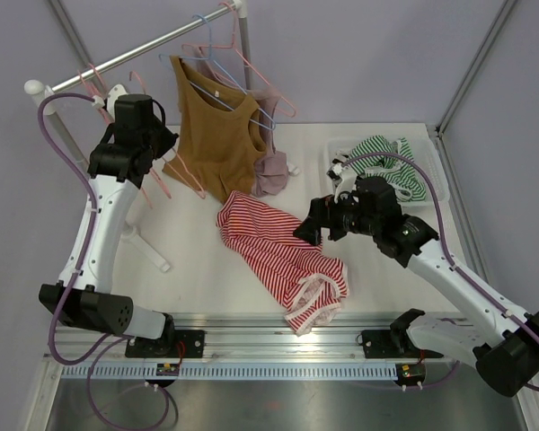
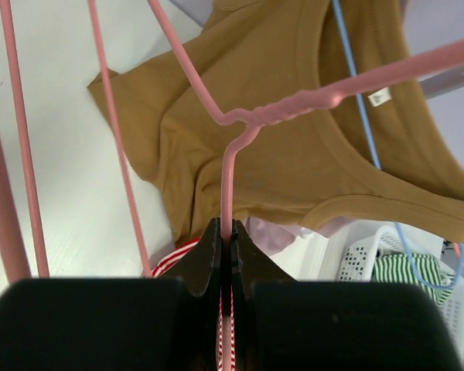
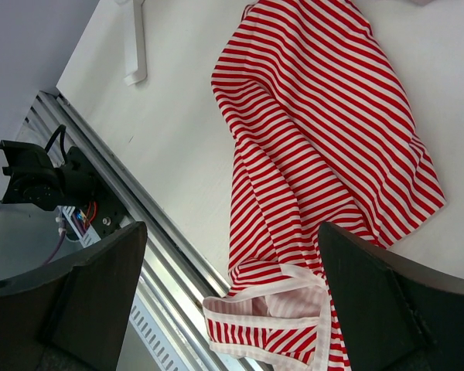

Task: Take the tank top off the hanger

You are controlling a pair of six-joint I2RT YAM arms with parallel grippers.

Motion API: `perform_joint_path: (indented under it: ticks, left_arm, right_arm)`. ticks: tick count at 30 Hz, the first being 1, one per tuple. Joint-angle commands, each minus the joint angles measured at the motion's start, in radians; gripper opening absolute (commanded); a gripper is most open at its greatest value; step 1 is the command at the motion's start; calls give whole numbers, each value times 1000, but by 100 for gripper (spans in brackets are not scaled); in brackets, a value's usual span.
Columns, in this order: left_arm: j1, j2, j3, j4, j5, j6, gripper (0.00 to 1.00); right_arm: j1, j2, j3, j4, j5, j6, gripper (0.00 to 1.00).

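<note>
A red-and-white striped tank top lies crumpled on the white table, free of any hanger. My left gripper is shut on the thin stem of a bare pink hanger, held up near the rack. Behind that hanger, a brown tank top hangs from the rail on what looks like a blue hanger. My right gripper hovers open above the striped top's lower end, with nothing between its fingers.
A metal clothes rail runs across the back left, carrying more pink hangers. Its white foot rests on the table. A lilac garment hangs beside the brown top. A white basket with a green-striped garment stands at the back right.
</note>
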Motion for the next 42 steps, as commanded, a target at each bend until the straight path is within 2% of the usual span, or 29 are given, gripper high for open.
perform_joint_path:
  ticks: [1, 8, 14, 20, 25, 31, 38, 41, 42]
  left_arm:
    - [14, -60, -29, 94, 31, -23, 0]
    - [12, -94, 0, 117, 122, 2, 0]
    - [-41, -154, 51, 129, 129, 51, 0]
    - [-41, -102, 229, 53, 61, 109, 0]
    - [11, -5, 350, -29, 98, 97, 0]
    - [61, 17, 310, -12, 126, 63, 0]
    - [89, -5, 140, 74, 155, 20, 0]
    - [89, -14, 102, 94, 162, 10, 2]
    - [89, -17, 94, 104, 166, 8, 4]
  right_arm:
    - [0, 33, 23, 38, -39, -22, 99]
    - [14, 91, 15, 44, 4, -39, 100]
    - [14, 105, 23, 72, 9, -32, 99]
    - [14, 122, 41, 87, -4, -16, 99]
    - [15, 131, 52, 92, -11, -12, 99]
    - [14, 164, 66, 86, -34, -27, 100]
    - [23, 229, 83, 91, -44, -38, 100]
    - [76, 249, 98, 57, 17, -70, 100]
    - [96, 264, 101, 46, 106, -94, 100]
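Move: The left hand grips an empty pink hanger; its place on the rail lies about 8 cm ahead, 6 to the left and 16 above. Already-hung hangers are level, 9 cm left and 1 ahead; the brown tank top is 14 ahead, 9 right, 8 lower. From the empty right hand, the red-striped tank top lies 4 back, 8 left, 18 below; the white basket 20 ahead, 17 right, 16 below. Left lifts its hanger about 15 cm, lowers it 10 at the rail; open right sinks towards tank top. ##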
